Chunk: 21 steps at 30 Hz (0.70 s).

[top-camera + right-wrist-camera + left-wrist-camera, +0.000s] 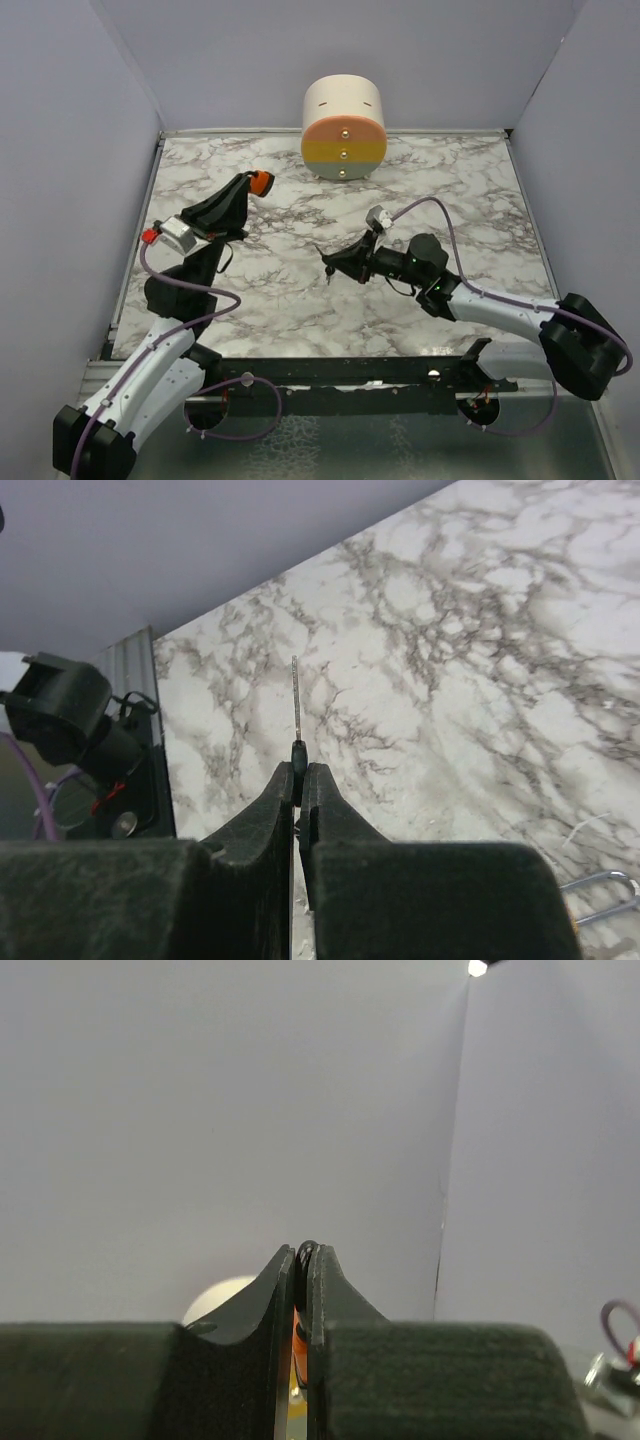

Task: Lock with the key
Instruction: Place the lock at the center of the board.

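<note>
My left gripper (250, 182) is raised over the left of the marble table, shut on a small orange lock (263, 183). The left wrist view shows the lock's orange body (298, 1338) and a dark loop squeezed between the closed jaws of that gripper (303, 1251). At mid-table my right gripper (329, 264) points left, shut on the key. In the right wrist view the key's dark head (298, 757) is pinched at the tips of this gripper (298, 772). Its thin metal blade (296, 700) sticks straight out above the marble. Key and lock are well apart.
A cream cylinder (343, 125) with an orange, yellow and green striped face stands at the back centre against the wall. Grey walls close in the table (450, 200) on three sides. A part of the left arm (60, 715) shows beyond the key.
</note>
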Each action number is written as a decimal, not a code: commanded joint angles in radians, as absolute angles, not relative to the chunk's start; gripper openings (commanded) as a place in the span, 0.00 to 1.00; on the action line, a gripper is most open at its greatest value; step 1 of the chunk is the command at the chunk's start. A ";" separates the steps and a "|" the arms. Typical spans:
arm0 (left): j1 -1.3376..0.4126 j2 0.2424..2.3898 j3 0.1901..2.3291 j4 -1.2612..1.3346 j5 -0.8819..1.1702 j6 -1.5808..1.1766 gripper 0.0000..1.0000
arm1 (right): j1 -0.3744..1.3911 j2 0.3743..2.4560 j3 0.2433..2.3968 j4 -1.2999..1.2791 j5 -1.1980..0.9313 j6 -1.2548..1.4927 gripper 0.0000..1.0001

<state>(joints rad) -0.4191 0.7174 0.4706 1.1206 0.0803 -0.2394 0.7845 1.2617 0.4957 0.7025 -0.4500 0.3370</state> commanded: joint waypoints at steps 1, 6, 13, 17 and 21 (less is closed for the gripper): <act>-0.419 0.719 0.476 0.841 0.043 -0.217 0.00 | 0.789 1.166 0.527 0.600 -0.221 0.247 0.01; -0.418 0.791 0.422 0.737 0.080 -0.257 0.00 | 0.790 1.125 0.537 0.549 -0.082 0.207 0.01; -0.407 1.011 0.401 0.694 0.196 -0.274 0.00 | 0.790 1.176 0.575 0.560 -0.065 0.196 0.01; -0.387 1.109 0.395 0.695 0.269 -0.286 0.00 | 0.791 1.241 0.585 0.594 -0.090 0.206 0.01; -0.355 1.193 0.371 0.695 0.300 -0.307 0.00 | 0.794 1.308 0.613 0.620 -0.107 0.213 0.01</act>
<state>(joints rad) -0.3855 1.1431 0.3805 0.6456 0.2195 -0.2749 0.7845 1.2507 0.5644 0.5694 -0.1089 0.2123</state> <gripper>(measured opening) 0.072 0.025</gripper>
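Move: Ahead and to the right of the left hand, which already grips the orange lock by its shackle, the board's centre lies about 16 cm farther out, 18 cm right and 43 cm below. The nearer brass padlock lies roughly 15 cm ahead of that hand, 22 cm right and 44 cm down. From the right hand, still holding the key, the board's centre is some 18 cm ahead, 1 cm right and 18 cm below; the orange lock is about 4 cm ahead, 18 cm left and 27 cm above. Sweeping down by nearly 30 cm, the left hand carries the orange lock towards the board, also going about 9 cm forward and some 5 cm right, its fingers tipping from steeply upward to nearly level and keeping their grip. The right hand keeps the key and shifts some 6 cm forward and slightly right, rising a little then sinking back, while turning about 20 degrees clockwise. ##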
